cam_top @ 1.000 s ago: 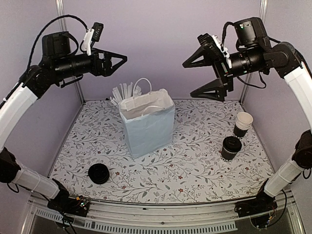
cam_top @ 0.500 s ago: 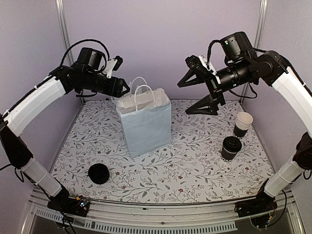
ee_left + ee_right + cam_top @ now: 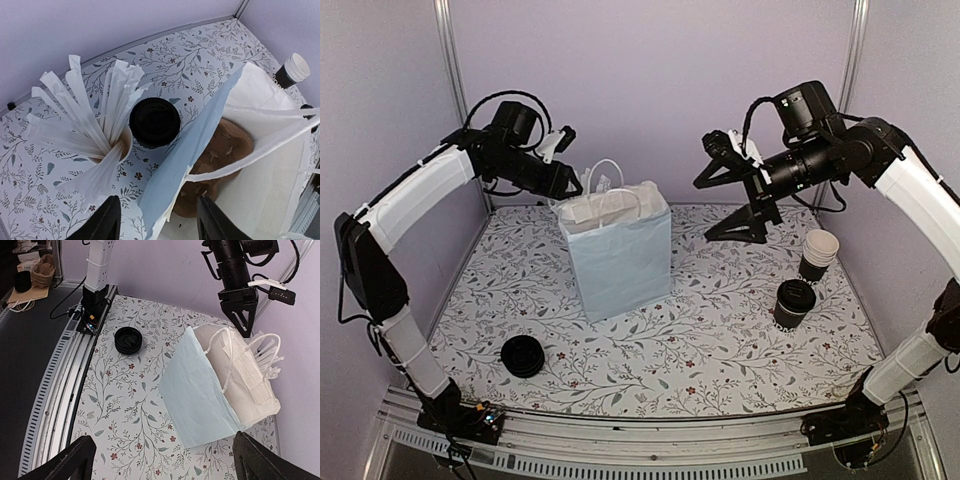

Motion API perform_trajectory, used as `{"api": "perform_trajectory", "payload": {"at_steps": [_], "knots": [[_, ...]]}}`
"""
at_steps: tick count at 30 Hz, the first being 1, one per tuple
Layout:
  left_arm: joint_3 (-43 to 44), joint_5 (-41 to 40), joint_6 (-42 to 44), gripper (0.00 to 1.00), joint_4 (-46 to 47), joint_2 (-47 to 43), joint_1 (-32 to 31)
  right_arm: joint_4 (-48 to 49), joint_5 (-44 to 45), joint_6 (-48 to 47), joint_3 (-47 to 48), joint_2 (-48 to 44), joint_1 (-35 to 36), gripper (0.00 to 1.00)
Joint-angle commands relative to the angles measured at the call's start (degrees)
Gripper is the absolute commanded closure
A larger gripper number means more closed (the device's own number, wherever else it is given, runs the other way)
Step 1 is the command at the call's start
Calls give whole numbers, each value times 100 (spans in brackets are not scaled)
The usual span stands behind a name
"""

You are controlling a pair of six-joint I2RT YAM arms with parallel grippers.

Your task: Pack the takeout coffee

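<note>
The takeout coffee (image 3: 793, 303), a small black cup with a black lid, stands on the right of the mat. The light blue paper bag (image 3: 617, 252) stands open in the middle. My left gripper (image 3: 570, 186) hangs over the bag's back left corner. In the left wrist view its jaws (image 3: 157, 222) stand apart on either side of the bag's blue wall (image 3: 185, 160) without touching it. Another black-lidded cup (image 3: 155, 121) stands behind the bag. My right gripper (image 3: 728, 198) hovers wide open and empty to the right of the bag, well above the mat.
Unlidded black cups (image 3: 818, 254) are stacked behind the takeout coffee. Loose black lids (image 3: 523, 355) are piled near the front left. A cup of white wrapped sticks (image 3: 85, 130) stands behind the bag. Something brown (image 3: 220, 165) lies inside the bag. Purple walls enclose the mat.
My left arm has swung down and right to the bag's back left rim, and its jaws have narrowed. My right arm has dropped lower, still wide open.
</note>
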Motion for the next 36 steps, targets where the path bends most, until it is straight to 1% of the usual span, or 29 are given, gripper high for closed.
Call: {"api": "perform_trajectory", "payload": {"at_steps": [1,6,8,10,14,15,17,18,22,25,27,29,31,33,34,36], "knots": [[50,478,256,50,-133,159,3,308,27,139,-268,-194,-460,1],[-98,184,268,66,89,226,-4,580,-24,342,-814,-287,-1113,1],[-231,263,440,74,264,176,-48,605,-52,418,-1049,-330,-1435,1],[-306,324,566,79,370,135,-109,580,-53,518,-1248,-343,-1758,2],[-333,332,682,83,409,174,-219,609,-287,682,-1654,-415,-2473,3],[-323,329,707,86,413,190,-254,657,-312,702,-1777,-464,-2593,4],[-273,260,774,97,405,206,-372,787,-270,754,-2030,-607,-2763,4],[-261,191,820,99,409,184,-465,855,-199,774,-2146,-678,-2832,4],[-533,-100,1175,100,588,-262,-1121,939,16,892,-2625,-912,-3098,4],[-1095,-344,1417,100,893,-813,-1793,776,15,946,-2799,-982,-3214,4],[-1664,-758,1460,100,1171,-1172,-2241,747,116,869,-2951,-1051,-3214,4],[-2037,-890,1350,100,1355,-1459,-2576,945,395,819,-3260,-1162,-3231,3],[-2200,-880,1117,100,1377,-1630,-2848,1091,710,766,-3508,-1261,-3265,3],[-2267,-825,902,100,1325,-1785,-3087,864,605,691,-3437,-1091,-3511,5],[-2304,-829,817,100,1319,-1863,-3206,720,487,663,-3362,-849,-3610,5],[-2434,-834,676,100,1364,-2030,-3413,446,337,519,-3151,-640,-3691,6]]}}
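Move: Around the near-left rim of the bag, the left hand's fingers stand ready, the rim only about 2 cm below. The straw cup is some 6 cm ahead of that hand and the far lidded cup 5 cm ahead and 9 cm right, both roughly 23 cm lower. The near lidded cup lies some 24 cm right of the right hand, 3 cm ahead and 33 cm below; the paper-cup stack stands 14 cm farther out and 9 cm right of that cup. Sinking nearly 3 cm, the left hand shuts its fingers on the bag's rim, then draws the rim back about 19 cm and right 12 cm, quickening late and turning some 30 degrees clockwise. The right hand, open and empty, swings right, down and forward towards the near lidded cup, turning clockwise and tipping down, and stops short above it. ##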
